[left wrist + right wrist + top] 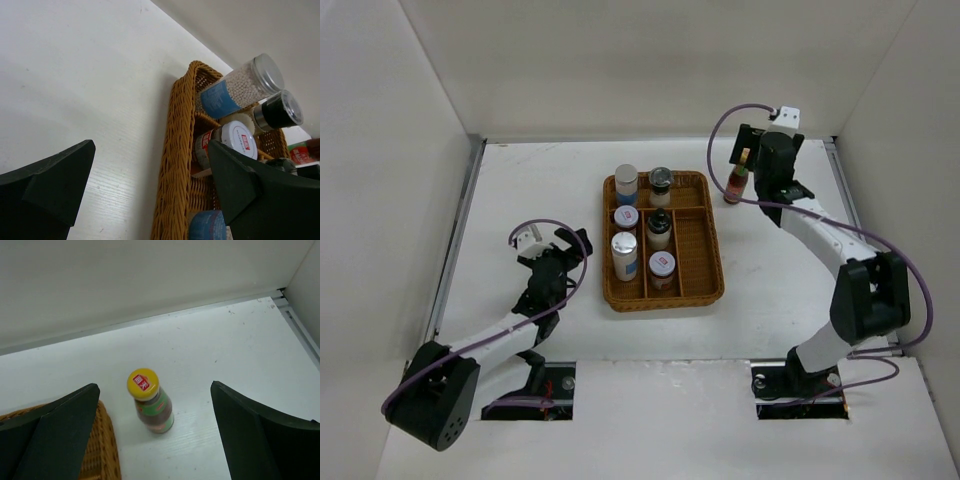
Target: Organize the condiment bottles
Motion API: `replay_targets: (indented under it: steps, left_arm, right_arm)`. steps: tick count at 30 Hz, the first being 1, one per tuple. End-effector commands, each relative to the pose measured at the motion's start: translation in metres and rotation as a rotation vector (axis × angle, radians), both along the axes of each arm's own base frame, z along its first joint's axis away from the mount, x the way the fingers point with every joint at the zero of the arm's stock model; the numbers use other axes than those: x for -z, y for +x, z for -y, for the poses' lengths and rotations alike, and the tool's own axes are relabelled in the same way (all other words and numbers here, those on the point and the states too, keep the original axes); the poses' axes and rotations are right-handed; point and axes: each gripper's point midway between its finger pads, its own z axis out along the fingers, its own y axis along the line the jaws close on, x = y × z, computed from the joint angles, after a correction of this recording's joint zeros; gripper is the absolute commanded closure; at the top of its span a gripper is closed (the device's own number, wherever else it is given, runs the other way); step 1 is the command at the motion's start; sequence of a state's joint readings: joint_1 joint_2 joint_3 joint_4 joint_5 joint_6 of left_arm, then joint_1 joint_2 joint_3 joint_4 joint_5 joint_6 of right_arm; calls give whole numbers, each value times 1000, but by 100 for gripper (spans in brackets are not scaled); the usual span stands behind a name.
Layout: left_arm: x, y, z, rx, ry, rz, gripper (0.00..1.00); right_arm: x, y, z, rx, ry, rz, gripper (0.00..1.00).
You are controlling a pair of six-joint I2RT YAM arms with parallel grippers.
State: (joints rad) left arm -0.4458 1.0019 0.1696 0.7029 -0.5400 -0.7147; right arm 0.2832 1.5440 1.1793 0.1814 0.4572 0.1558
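Note:
A slim dark-red sauce bottle with a yellow cap (737, 178) (152, 402) stands upright on the table just right of the wicker tray's far right corner. My right gripper (765, 165) (153, 388) hovers above it, open, its fingers well apart on either side and not touching it. Several condiment bottles stand in the tray, among them a white silver-capped jar (626, 183) (240, 87), a black-capped bottle (659, 228) and a white-lidded shaker (662, 268). My left gripper (560, 248) (150, 145) is open and empty, low over the table left of the tray.
The brown wicker divided tray (710, 250) (182, 165) sits mid-table. White walls enclose the table on the left, back and right; a metal rail (150, 317) runs along the back wall's foot close behind the sauce bottle.

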Motion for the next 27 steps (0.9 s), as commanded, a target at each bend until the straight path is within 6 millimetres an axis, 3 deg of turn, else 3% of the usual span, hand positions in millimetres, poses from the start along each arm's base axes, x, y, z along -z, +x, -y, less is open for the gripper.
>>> replay_targets:
  steps: [1, 7, 11, 16, 19, 22, 27]
  left_arm:
    - [-10, 6, 6, 17, -26, 28, 2]
    - [-10, 7, 6, 20, -27, 28, 2]
    - [-10, 7, 6, 16, -27, 28, 2]
    - [-7, 8, 9, 25, -23, 18, 2]
    - [-5, 9, 10, 28, -20, 12, 2]
    - [-7, 9, 12, 40, -23, 16, 2]
    - [-7, 9, 13, 44, -26, 20, 2]
  right_arm:
    - [-13, 20, -8, -71, -9, 16, 0]
    - [32, 45, -9, -69, -28, -51, 0]
    - [46, 57, -13, -72, -41, -49, 9]
    - [46, 68, -14, -66, -46, 14, 35]
    - [46, 73, -13, -51, -46, 40, 37]
    - [46, 77, -11, -39, -53, 40, 51]
    - [20, 66, -11, -31, -47, 90, 58]
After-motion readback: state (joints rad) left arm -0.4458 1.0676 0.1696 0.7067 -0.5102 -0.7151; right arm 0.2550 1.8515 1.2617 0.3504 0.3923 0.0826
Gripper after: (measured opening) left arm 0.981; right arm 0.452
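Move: The sauce bottle with the yellow cap stands about 7 cm ahead of my right hand and 1 cm to its left, its middle some 16 cm below. The basket's black-lidded grinder is level with the bottle and about 17 cm to its left; the black-capped bottle in the basket is about as far left of it and some 12 cm nearer me. From my left hand the sauce bottle is roughly 21 cm ahead, 36 cm right and 4 cm lower. I bring my open right hand down and forward onto the sauce bottle, sinking about 10 cm while reaching some 6 cm out, with the fingers tipping a little downward. Partway down I start closing, ease back up a couple of centimetres and level out, and the fingers shut from wide open to under half, pinching the bottle's top from both sides just at the yellow cap. ##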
